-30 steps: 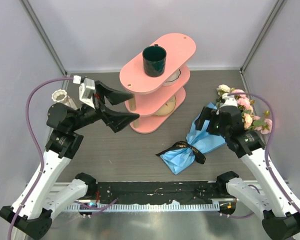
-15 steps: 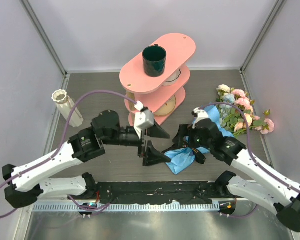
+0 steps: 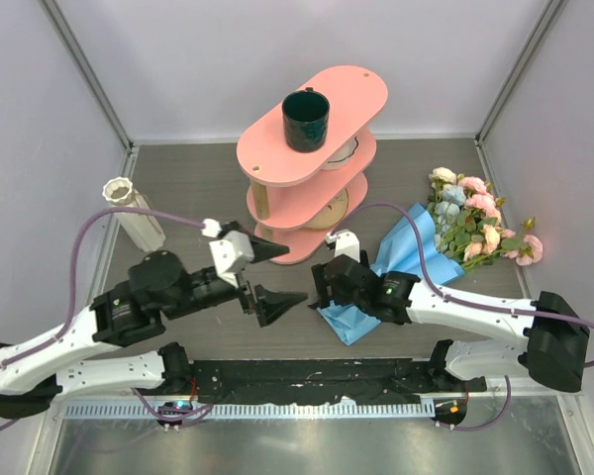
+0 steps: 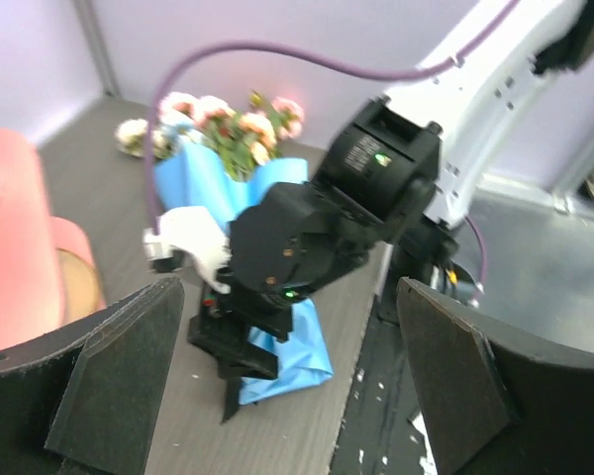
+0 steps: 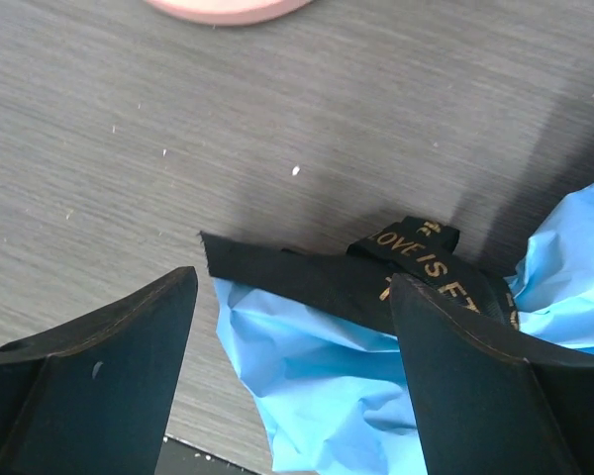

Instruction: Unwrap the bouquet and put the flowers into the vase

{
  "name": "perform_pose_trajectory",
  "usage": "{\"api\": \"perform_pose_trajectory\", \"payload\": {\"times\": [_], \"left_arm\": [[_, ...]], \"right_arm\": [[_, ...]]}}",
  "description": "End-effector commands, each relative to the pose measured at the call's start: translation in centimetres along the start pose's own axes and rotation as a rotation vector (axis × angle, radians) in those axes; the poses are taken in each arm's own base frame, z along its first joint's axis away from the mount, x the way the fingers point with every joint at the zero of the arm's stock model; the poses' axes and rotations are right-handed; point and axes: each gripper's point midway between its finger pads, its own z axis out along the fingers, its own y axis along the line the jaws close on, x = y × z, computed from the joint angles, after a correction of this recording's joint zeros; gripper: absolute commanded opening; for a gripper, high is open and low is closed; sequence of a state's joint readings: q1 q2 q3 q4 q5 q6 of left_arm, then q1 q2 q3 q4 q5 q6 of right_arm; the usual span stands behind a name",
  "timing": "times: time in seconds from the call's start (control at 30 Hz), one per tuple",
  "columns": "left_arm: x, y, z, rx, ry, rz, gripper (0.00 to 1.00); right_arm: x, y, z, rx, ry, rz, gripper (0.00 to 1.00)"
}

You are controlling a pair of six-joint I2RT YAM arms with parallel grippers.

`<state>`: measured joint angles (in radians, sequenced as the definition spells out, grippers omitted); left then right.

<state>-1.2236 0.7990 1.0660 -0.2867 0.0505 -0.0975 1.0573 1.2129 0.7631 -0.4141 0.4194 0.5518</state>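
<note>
The bouquet lies on the table right of centre, its blue wrapping paper [image 3: 401,252] pointing down-left and its flowers [image 3: 478,220] fanned out at the far right. My right gripper [image 3: 322,289] hovers open just above the wrapped end. In the right wrist view its jaws [image 5: 292,282] straddle the black ribbon [image 5: 376,282] with gold lettering and the crumpled blue paper [image 5: 322,381], touching neither. My left gripper [image 3: 282,275] is open and empty, a little left of the bouquet and facing it. The ribbed cream vase [image 3: 134,212] stands at the far left.
A pink three-tier shelf [image 3: 356,89] stands at the back centre, with a dark green mug [image 3: 305,119] on its top tier. The left wrist view shows the right arm's wrist [image 4: 307,233] over the blue paper [image 4: 292,346], and the black base rail [image 4: 381,396] nearby.
The left arm swung from beside the vase to mid-table, then drew back slightly. The right gripper travelled from the bouquet's flower end down to the ribbon-tied end.
</note>
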Motion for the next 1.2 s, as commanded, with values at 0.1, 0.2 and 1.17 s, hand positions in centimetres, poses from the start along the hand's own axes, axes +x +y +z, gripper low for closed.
{"api": "perform_pose_trajectory", "payload": {"times": [0.1, 0.2, 1.17], "left_arm": [[-4.5, 4.5, -3.2, -0.266, -0.231, -0.002, 0.94], [-4.7, 4.9, -3.6, -0.291, -0.243, -0.012, 0.94], [-3.7, 4.7, -2.2, -0.276, -0.185, -0.020, 0.97]], "right_arm": [[-4.0, 0.6, -0.2, -0.004, -0.152, -0.054, 0.72], [-3.0, 1.6, 0.2, -0.075, -0.116, -0.134, 0.70], [0.2, -2.6, 3.9, 0.149, 0.091, -0.356, 0.42]]}}
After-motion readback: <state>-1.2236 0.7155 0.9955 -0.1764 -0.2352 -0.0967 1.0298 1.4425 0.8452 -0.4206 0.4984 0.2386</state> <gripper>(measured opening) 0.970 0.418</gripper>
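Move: Below and a little ahead of the right hand, some 4 cm ahead, 4 cm to its right and 7 cm down, lies the black ribbon where its tail leaves the knot. The blue wrapper's middle is about 6 cm ahead and 13 cm right; the flowers lie roughly 20 cm ahead and 33 cm right. The pink shelf stands about 22 cm ahead, 3 cm left. From the left hand, that ribbon is about 13 cm ahead, 10 cm right and 35 cm down. Dipping towards the black ribbon, the right hand first lifts and edges forward about 1 cm, then sinks some 4 cm while easing forward and finally slightly right, rolling about 20 degrees left side down as its jaws narrow to under half open about the ribbon's line. High above, the open left hand swings forward and left about 5 cm, turning counter-clockwise, then settles slightly down and back right. ##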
